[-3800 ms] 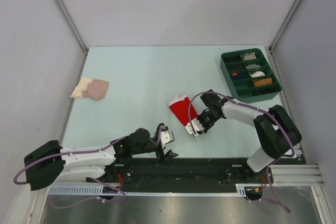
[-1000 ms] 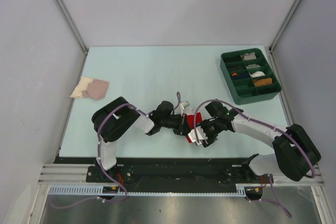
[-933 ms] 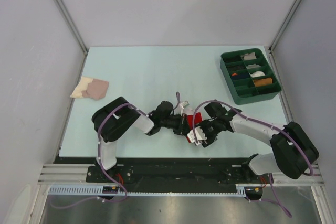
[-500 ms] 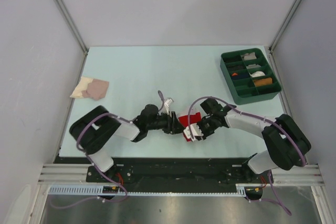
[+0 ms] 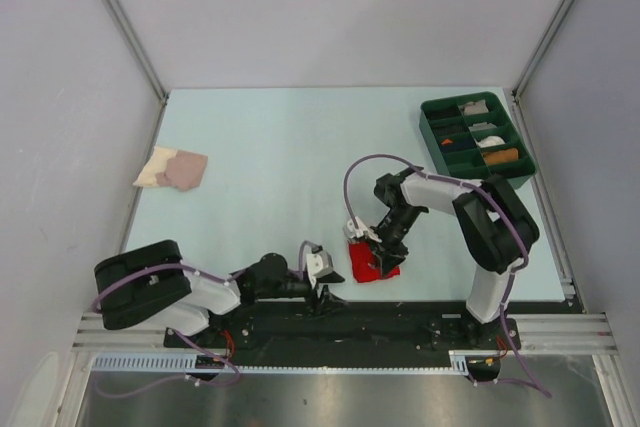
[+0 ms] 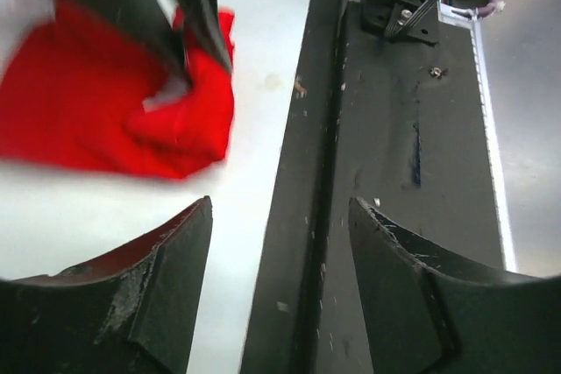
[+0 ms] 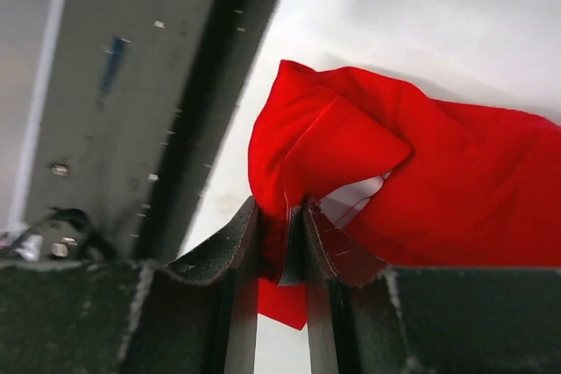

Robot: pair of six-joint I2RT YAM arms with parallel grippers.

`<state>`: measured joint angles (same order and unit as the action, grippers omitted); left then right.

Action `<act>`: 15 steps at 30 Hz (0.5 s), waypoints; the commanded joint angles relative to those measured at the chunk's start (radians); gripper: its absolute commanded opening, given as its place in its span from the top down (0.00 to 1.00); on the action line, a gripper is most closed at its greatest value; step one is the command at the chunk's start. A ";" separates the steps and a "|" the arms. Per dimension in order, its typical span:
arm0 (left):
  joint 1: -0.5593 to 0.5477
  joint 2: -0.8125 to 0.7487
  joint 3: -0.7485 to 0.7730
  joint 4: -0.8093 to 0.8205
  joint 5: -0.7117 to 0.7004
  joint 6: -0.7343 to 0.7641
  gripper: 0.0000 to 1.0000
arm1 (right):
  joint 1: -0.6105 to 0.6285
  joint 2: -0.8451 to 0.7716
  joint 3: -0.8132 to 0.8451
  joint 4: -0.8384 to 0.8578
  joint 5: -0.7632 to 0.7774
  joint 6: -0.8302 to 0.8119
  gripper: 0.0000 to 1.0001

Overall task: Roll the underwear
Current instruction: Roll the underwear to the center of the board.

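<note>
The red underwear (image 5: 372,262) lies bunched on the table near the front edge, right of centre. My right gripper (image 5: 372,243) is shut on a fold of the underwear (image 7: 351,151); the fabric is pinched between the jaws, with a bit of white trim showing. My left gripper (image 5: 322,282) is open and empty, low over the front edge, just left of the underwear (image 6: 114,94). Its fingers (image 6: 166,278) straddle the black rail.
A green divided tray (image 5: 477,142) with small items stands at the back right. A beige-and-pink folded cloth (image 5: 172,168) lies at the left. The black rail (image 6: 386,172) runs along the table's near edge.
My left arm has pulled back from the underwear to the front edge, open. My right gripper has dragged the underwear nearer the front edge and bunched it.
</note>
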<state>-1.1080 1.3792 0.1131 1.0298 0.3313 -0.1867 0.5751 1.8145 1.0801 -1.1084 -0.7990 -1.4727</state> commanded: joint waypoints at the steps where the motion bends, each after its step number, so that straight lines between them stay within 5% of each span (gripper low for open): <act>1: -0.067 0.037 0.127 -0.020 -0.093 0.265 0.31 | -0.021 0.068 0.027 -0.185 -0.086 -0.035 0.78; 9: -0.088 0.184 0.333 -0.241 -0.072 0.369 0.30 | -0.083 0.108 0.046 -0.179 -0.106 -0.052 0.78; 15: -0.108 0.271 0.418 -0.367 -0.185 0.420 0.34 | -0.095 0.121 0.046 -0.177 -0.112 -0.063 0.78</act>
<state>-1.2037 1.6108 0.4759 0.7746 0.2169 0.1532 0.4885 1.9163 1.1046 -1.2537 -0.8932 -1.5024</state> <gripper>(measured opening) 0.677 0.257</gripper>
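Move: From my left hand, hanging open over the table's near edge (straight below by about 5 cm), the bunched underwear's middle lies some 8 cm ahead, 7 cm to the right and 4 cm lower. My right gripper, shut on its near edge, is about 6 cm ahead and 8 cm to the right. From my right hand the underwear's middle is roughly 3 cm ahead and 1 cm left, 1 cm lower. I bring my open left hand about 7 cm right and 3 cm forward to the near-left end of the bundle, arching up a couple of centimetres, then dipping about 3 cm as the wrist rolls some 15 degrees and the fingers tip down. My right hand keeps its pinch on the near edge, easing a centimetre or so back and right while its fingers tilt some 15 degrees farther towards my base. ##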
